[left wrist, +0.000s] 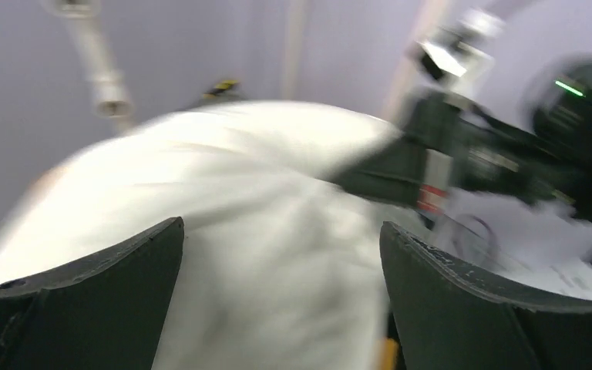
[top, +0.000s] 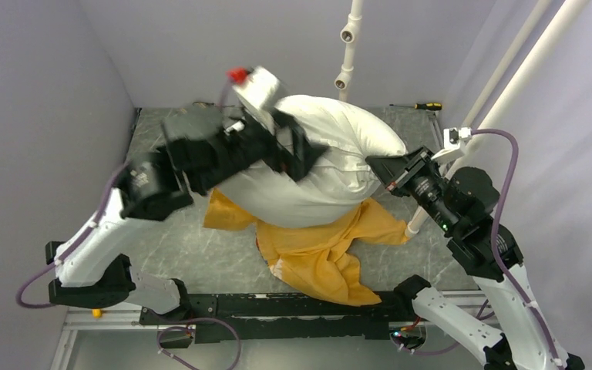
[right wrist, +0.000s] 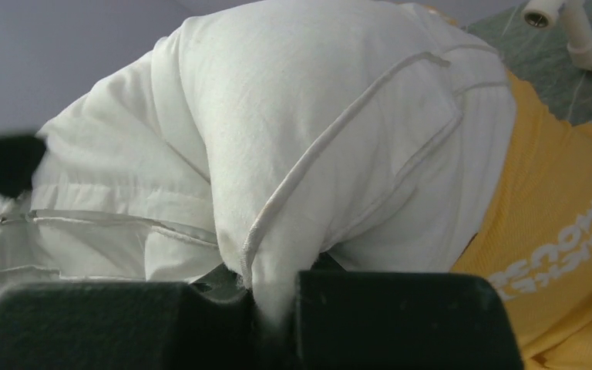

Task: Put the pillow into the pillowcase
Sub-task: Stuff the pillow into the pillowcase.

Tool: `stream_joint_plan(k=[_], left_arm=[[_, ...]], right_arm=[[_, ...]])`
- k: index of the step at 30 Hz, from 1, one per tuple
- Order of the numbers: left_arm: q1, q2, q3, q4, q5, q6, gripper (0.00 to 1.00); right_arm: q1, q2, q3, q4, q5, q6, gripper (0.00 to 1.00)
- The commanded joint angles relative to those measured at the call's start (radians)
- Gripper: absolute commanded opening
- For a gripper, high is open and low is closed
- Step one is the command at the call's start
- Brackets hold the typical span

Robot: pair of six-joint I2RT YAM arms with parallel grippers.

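Observation:
The plump white pillow (top: 331, 166) lies raised in the middle of the table, its lower side resting on the crumpled orange-yellow pillowcase (top: 320, 250). My left gripper (top: 293, 150) hovers over the pillow's middle with its fingers (left wrist: 108, 285) spread wide open. The left wrist view is blurred and shows the pillow (left wrist: 262, 208) under and beyond them. My right gripper (right wrist: 277, 297) is shut on a pinched, piped corner of the pillow (right wrist: 308, 131) at its right end. Beside it lies the pillowcase (right wrist: 563, 231), with white lettering showing.
White pipes (top: 347, 46) hang at the back and a slanted white post (top: 509, 85) runs past the right arm. A screwdriver (top: 429, 105) lies at the table's far right corner. Grey walls close in the left and back sides.

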Motion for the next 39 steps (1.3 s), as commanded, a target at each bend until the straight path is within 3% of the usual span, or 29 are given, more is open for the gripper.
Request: stream_joint_plan(k=[1,5,9,11,15,19,24,26,28,29,31,35,39], left_arm=[[0.256,0.005,0.112,-0.228,0.017,0.0,0.99],[0.402,-0.034,0.105,-0.16,0.161,0.033,0.99],[0.517,0.009,0.195,-0.239,0.088,0.075,0.99],[0.612,0.043,0.222,-0.33,0.125,0.058,0.99],[0.863,0.038,0.091,-0.362,0.437,-0.043,1.0],[1.008,-0.001,-0.142,-0.288,0.764,-0.143,0.99],[1.029,-0.076,-0.449,0.004,1.156,-0.312,0.95],[1.02,-0.103,-0.531,0.126,1.235,-0.397,0.95],[0.989,-0.104,-0.556,0.148,1.262,-0.413,0.94],[0.971,-0.094,-0.547,0.117,1.255,-0.391,0.91],[0.948,-0.085,-0.539,0.08,1.234,-0.363,0.73],[0.946,-0.081,-0.502,0.053,1.169,-0.334,0.02],[0.946,-0.105,-0.407,0.005,1.052,-0.292,0.0]], right_arm=[[0.001,-0.049,-0.028,-0.218,0.043,-0.046,0.0],[0.001,-0.06,-0.028,-0.274,0.082,-0.035,0.0],[0.001,-0.072,-0.022,-0.289,0.132,-0.036,0.0],[0.001,-0.081,-0.012,-0.295,0.154,-0.039,0.0],[0.001,-0.102,0.008,-0.316,0.214,-0.053,0.0],[0.001,-0.12,0.015,-0.31,0.231,-0.07,0.0],[0.001,-0.091,0.024,-0.296,0.202,-0.091,0.0],[0.001,-0.078,0.02,-0.28,0.191,-0.096,0.0],[0.001,-0.068,0.012,-0.258,0.18,-0.099,0.0],[0.001,-0.06,0.011,-0.249,0.174,-0.103,0.0],[0.001,-0.038,0.017,-0.241,0.166,-0.111,0.0],[0.001,0.011,0.037,-0.218,0.155,-0.148,0.0],[0.001,0.111,0.117,-0.178,0.116,-0.216,0.0]])
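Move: The left hand's mark, the left rim of the pillowcase, is roughly 13 cm ahead, 13 cm to its left and 17 cm below; from the right hand that rim lies some 7 cm ahead, 25 cm to the left and 6 cm lower. The bulging pillow's middle is about 10 cm ahead of the left hand, 1 cm right and 26 cm down. The case's loose tail lies around 8 cm back from the right hand, 10 cm left and 38 cm below. Swinging forward and left about 25 cm over the pillow with open fingers, turning counter-clockwise, the left hand then dives some 20 cm, tipping nearly 50 degrees down and easing back right to the pillowcase's left rim, where it shuts on the cloth edge and rises slightly. The right hand keeps its pinch on the pillow corner, drawing it right, back and down a few centimetres, then easing forward. ##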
